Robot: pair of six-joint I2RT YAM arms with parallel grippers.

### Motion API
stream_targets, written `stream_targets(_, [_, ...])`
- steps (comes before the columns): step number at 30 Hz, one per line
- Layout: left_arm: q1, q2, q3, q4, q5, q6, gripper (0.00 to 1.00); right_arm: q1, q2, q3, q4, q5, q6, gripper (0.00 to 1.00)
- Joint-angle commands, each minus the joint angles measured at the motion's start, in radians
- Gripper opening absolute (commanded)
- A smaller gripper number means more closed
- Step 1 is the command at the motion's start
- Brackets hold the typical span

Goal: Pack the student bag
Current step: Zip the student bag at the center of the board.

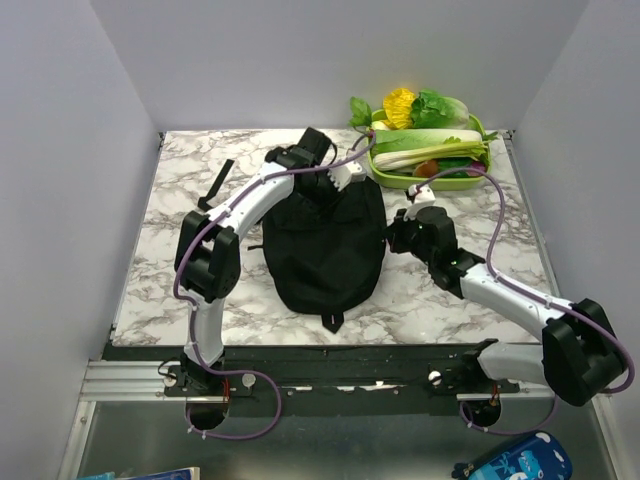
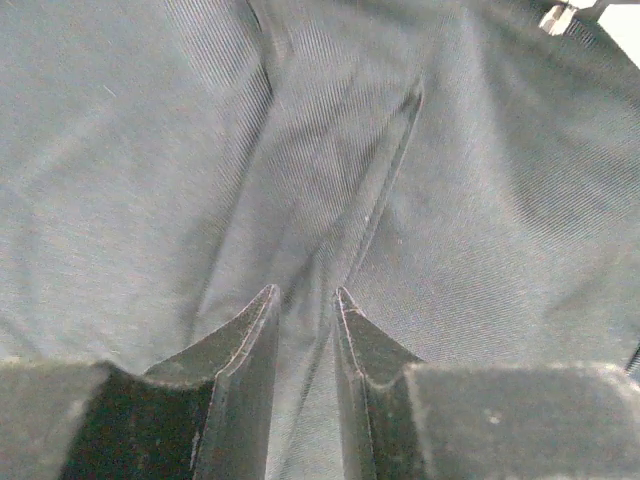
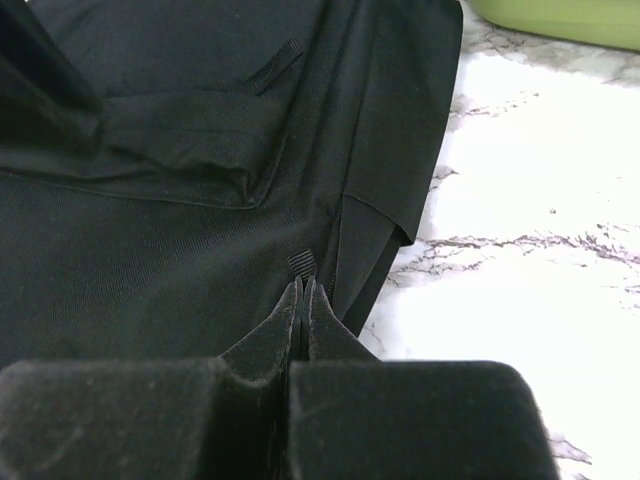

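Observation:
The student bag (image 1: 325, 255), black and soft, lies flat in the middle of the marble table. My left gripper (image 1: 340, 180) is above the bag's far part. In the left wrist view its fingers (image 2: 305, 292) stand a little apart with nothing pinched between them. My right gripper (image 1: 396, 238) is at the bag's right edge. In the right wrist view its jaws (image 3: 303, 282) are pressed together on a small ribbed black tab (image 3: 301, 262) of the bag (image 3: 150, 270), which sticks out just past the tips.
A green tray (image 1: 478, 178) of vegetables stands at the back right, its rim also showing in the right wrist view (image 3: 560, 15). A loose black strap (image 1: 215, 185) lies at the back left. A blue patterned case (image 1: 515, 462) sits below the table's front edge.

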Motion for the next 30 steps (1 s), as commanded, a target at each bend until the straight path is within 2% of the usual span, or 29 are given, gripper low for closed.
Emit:
stream_targets(1, [-0.017,0.056,0.227,-0.055,0.124,-0.003,0.37,-0.002,-0.044,-0.041,0.051,-0.004,0.039,0.01])
stream_targets(7, [-0.043,0.278,0.525,-0.162,0.21,0.102,0.44,-0.002,-0.102,-0.087,0.04,-0.019,0.076,0.01])
stream_targets(10, [-0.075,0.364,0.599,-0.201,0.215,0.128,0.44,-0.002,-0.124,-0.096,0.023,-0.016,0.079,0.01])
stream_targets(24, [-0.135,0.343,0.414,-0.092,0.181,0.085,0.43,0.002,-0.159,-0.091,-0.065,-0.064,0.071,0.01])
stream_targets(27, [-0.149,0.352,0.395,-0.081,0.162,0.06,0.41,0.024,-0.176,-0.101,-0.085,-0.081,0.073,0.01])
stream_targets(30, [-0.152,0.355,0.348,-0.003,0.138,0.025,0.38,0.085,-0.204,-0.116,-0.104,-0.076,0.077,0.01])
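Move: The bag's right edge, just ahead of the zip slider, lies about 11 cm to the left hand's right, a centimetre ahead and 3 cm below; the zipper pull is some 12 cm right and 6 cm back. The pull is already in the right fingertips. From the right hand, the near stretch of that edge is roughly 10 cm back and 3 cm left, the black end loop 17 cm back and 12 cm left, and the vegetable basket 18 cm ahead and 8 cm right. Bring the left gripper about 11 cm right in an arc, up some 7 cm over the bag, then down to the right edge ahead of the slider, turning about 15 degrees clockwise, with the fingers part open and their tips down at the cloth. Meanwhile keep the right fingers shut on the zipper pull and draw it about 4 cm back along the edge. ##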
